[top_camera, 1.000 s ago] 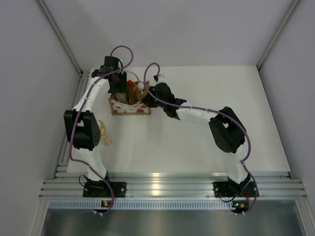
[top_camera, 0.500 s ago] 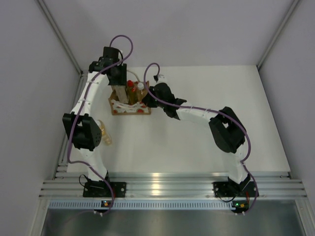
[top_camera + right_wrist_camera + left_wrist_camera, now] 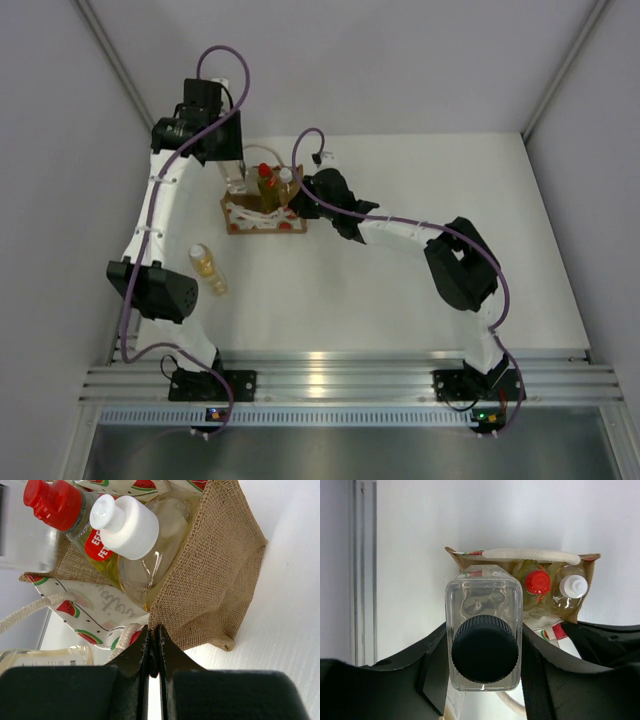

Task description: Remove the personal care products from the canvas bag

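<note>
In the left wrist view my left gripper [image 3: 484,666] is shut on a clear square bottle with a black cap [image 3: 484,649], held above the canvas bag [image 3: 465,557]. From above, that gripper [image 3: 232,163] hangs over the bag's back left corner. A yellow-green bottle with a red cap [image 3: 538,581] and an amber bottle with a white cap [image 3: 573,586] stand inside the bag. My right gripper [image 3: 154,632] is shut on the bag's burlap edge [image 3: 220,580], at the bag's right side [image 3: 298,203]. Another amber bottle [image 3: 208,270] stands on the table to the left.
The left arm's elbow [image 3: 150,285] hangs beside the standing bottle. An aluminium rail [image 3: 150,230] runs along the table's left edge, close to the wall. The right arm [image 3: 455,260] stretches across the middle of the table.
My left arm has risen and drawn back to the left, carrying the black-capped bottle up out of the bag. Its elbow swung left and uncovered the standing bottle. The right arm stayed put.
</note>
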Controlling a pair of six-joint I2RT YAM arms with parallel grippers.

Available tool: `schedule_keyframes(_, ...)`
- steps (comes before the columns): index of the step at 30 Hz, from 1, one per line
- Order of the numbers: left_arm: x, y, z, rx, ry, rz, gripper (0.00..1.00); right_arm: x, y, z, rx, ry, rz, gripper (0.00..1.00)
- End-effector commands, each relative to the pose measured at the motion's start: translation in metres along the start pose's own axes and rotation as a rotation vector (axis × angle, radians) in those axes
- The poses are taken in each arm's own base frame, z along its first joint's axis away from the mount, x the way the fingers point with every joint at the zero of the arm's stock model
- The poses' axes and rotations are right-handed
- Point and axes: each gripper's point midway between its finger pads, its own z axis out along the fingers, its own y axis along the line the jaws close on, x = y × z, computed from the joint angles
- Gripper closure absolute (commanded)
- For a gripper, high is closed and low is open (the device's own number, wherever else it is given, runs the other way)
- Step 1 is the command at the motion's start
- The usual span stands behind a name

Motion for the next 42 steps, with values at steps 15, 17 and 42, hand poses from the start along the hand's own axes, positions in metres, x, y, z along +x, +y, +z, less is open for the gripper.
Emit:
schedule_keyframes(15,-0.053,0.021,-0.158,0.021,-0.383,-0.117,1.0,0.034,-0.042,-0.005,0.135,0.139,-0.039,1.0)
schedule_keyframes(17,-0.048,0.032,-0.153,-0.048,-0.371,-0.128,1.0,0.034,-0.042,-0.005,0.136,0.138,-0.039,1.0)
schedule_keyframes(42,0.011,0.138,-0.01,-0.316,-0.329,-0.454,1.0,0.03,-0.037,-0.008,0.117,0.139,-0.043,1.0)
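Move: My left hand already holds the black-capped bottle over the bag's left end. The bare table I'm taking it to lies some 13 cm left, 4 cm back and 30 cm below. The first bottle stands about 15 cm back, 4 cm left and 21 cm down. The red-capped bottle in the bag is roughly 3 cm ahead, 6 cm right and 20 cm below. From my right hand the bare spot is about 27 cm left, 1 cm back and 14 cm down. I keep my left fingers on the black-capped bottle and draw it up and back about 10 cm, tipping the fingers slightly upward. Then I swing it left, easing forward again and sinking some 15 cm towards the bare table beside the bag, while the wrist turns about 25 degrees counter-clockwise. My right hand stays put, still pinching the bag's near right edge. ##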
